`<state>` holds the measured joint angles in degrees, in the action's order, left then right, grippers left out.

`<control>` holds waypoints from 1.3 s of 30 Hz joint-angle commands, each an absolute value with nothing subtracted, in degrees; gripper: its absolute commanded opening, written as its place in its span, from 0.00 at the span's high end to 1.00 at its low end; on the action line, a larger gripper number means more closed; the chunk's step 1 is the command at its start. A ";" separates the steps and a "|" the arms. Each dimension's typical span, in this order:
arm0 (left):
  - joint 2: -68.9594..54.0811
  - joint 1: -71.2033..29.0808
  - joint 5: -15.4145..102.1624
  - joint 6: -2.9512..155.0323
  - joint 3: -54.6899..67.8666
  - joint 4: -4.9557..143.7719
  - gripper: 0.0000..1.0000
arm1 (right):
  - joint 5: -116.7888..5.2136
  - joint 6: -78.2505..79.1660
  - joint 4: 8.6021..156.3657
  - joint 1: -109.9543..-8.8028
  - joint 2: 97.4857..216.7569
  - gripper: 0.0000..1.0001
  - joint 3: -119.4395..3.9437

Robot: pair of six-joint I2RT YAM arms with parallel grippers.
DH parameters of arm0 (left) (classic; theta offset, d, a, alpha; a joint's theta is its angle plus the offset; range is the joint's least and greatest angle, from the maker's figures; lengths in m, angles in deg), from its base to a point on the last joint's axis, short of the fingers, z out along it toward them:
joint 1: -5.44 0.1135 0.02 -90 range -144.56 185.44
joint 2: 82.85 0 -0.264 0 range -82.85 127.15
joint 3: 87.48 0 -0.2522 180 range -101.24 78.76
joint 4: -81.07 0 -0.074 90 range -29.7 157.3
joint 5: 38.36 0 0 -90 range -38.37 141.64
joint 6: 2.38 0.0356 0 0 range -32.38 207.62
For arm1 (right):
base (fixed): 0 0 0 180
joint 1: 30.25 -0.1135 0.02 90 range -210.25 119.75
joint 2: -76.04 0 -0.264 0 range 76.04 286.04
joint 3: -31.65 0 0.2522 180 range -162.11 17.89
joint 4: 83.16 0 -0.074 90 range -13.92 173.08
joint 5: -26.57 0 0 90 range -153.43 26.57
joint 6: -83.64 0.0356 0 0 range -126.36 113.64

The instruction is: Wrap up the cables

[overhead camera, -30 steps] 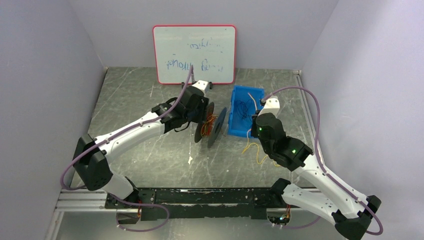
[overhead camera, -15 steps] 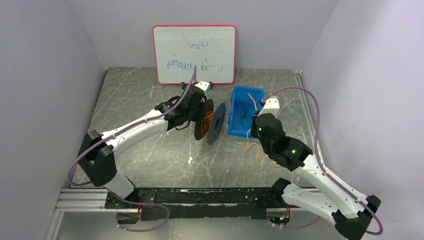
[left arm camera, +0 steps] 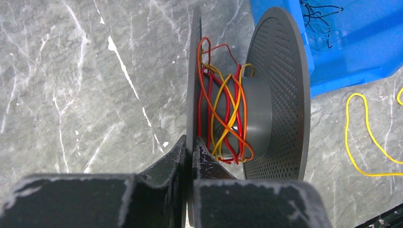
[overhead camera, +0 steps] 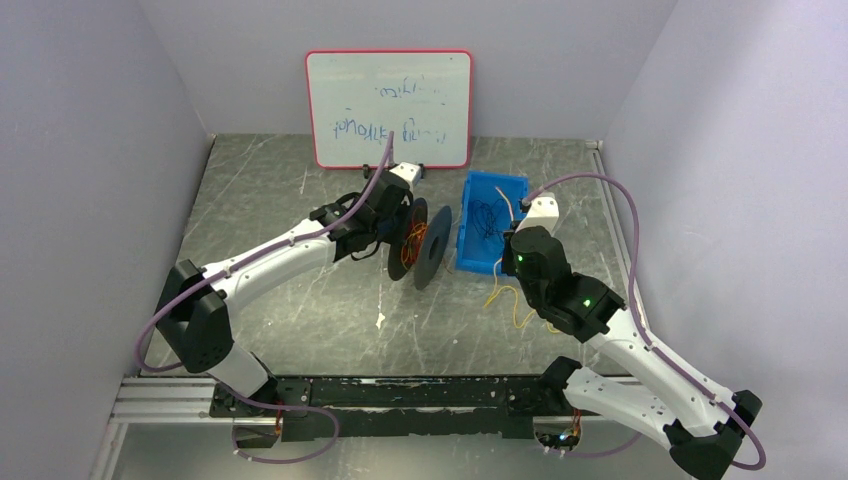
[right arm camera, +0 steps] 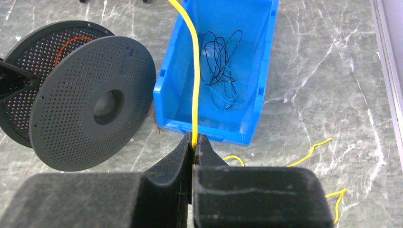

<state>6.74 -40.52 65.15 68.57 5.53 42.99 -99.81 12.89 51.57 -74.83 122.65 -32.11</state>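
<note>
A grey perforated spool (overhead camera: 432, 248) stands on edge at mid-table. Red, orange and yellow cables (left arm camera: 227, 124) are wound loosely round its hub (left arm camera: 259, 107). My left gripper (left arm camera: 189, 145) is shut on the spool's near flange; in the top view the gripper (overhead camera: 398, 230) is at the spool's left side. My right gripper (right arm camera: 195, 141) is shut on a thin yellow cable (right arm camera: 194, 71) that runs up and away over the blue bin. In the top view it (overhead camera: 508, 262) is at the bin's near edge. More yellow cable (overhead camera: 515, 305) lies loose on the table.
A blue bin (overhead camera: 515, 188) right of the spool holds a tangle of thin dark wires (right arm camera: 219, 66). A whiteboard (overhead camera: 390, 105) stands at the back wall. Loose yellow cable ends (right arm camera: 309, 152) lie on the table right of the bin.
From one second to half a second ago the left arm shifted and swung the spool slightly farther away. Since then nothing has moved. The right arm has stayed still.
</note>
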 commanded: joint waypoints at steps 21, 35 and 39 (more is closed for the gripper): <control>-5.88 -46.92 69.82 72.92 9.07 33.75 0.93 | -81.45 -11.61 59.18 -74.40 124.81 1.00 -33.96; -11.27 -52.49 69.66 74.86 13.93 30.92 0.93 | -64.88 -40.15 46.89 -74.49 130.71 1.00 -40.07; -11.83 -52.90 69.79 75.54 14.86 30.93 0.93 | -61.48 -47.74 44.63 -74.47 131.21 1.00 -41.13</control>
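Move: The left hand already grips the left flange of the upright spool; the spool's middle lies about 5 cm to its right, level fore and aft, and 6 cm below. From the right hand, which holds the yellow cable near its end, the spool's middle is some 8 cm ahead, 16 cm left and 12 cm lower. The blue box is about 16 cm straight ahead of the right hand and 19 cm down; yellow slack lies level with that hand, roughly 5 cm right and 21 cm below. Back towards the base by about 11 cm, and a little left, the left hand brings the spool, rising slightly and then sinking, turning a bit clockwise with its grip kept. Meanwhile the right hand swings left some 7 cm towards the spool, turning about 50 degrees counter-clockwise and rolling its left side down, keeping its pinch on the yellow cable so the free end swings round towards the flanges. ##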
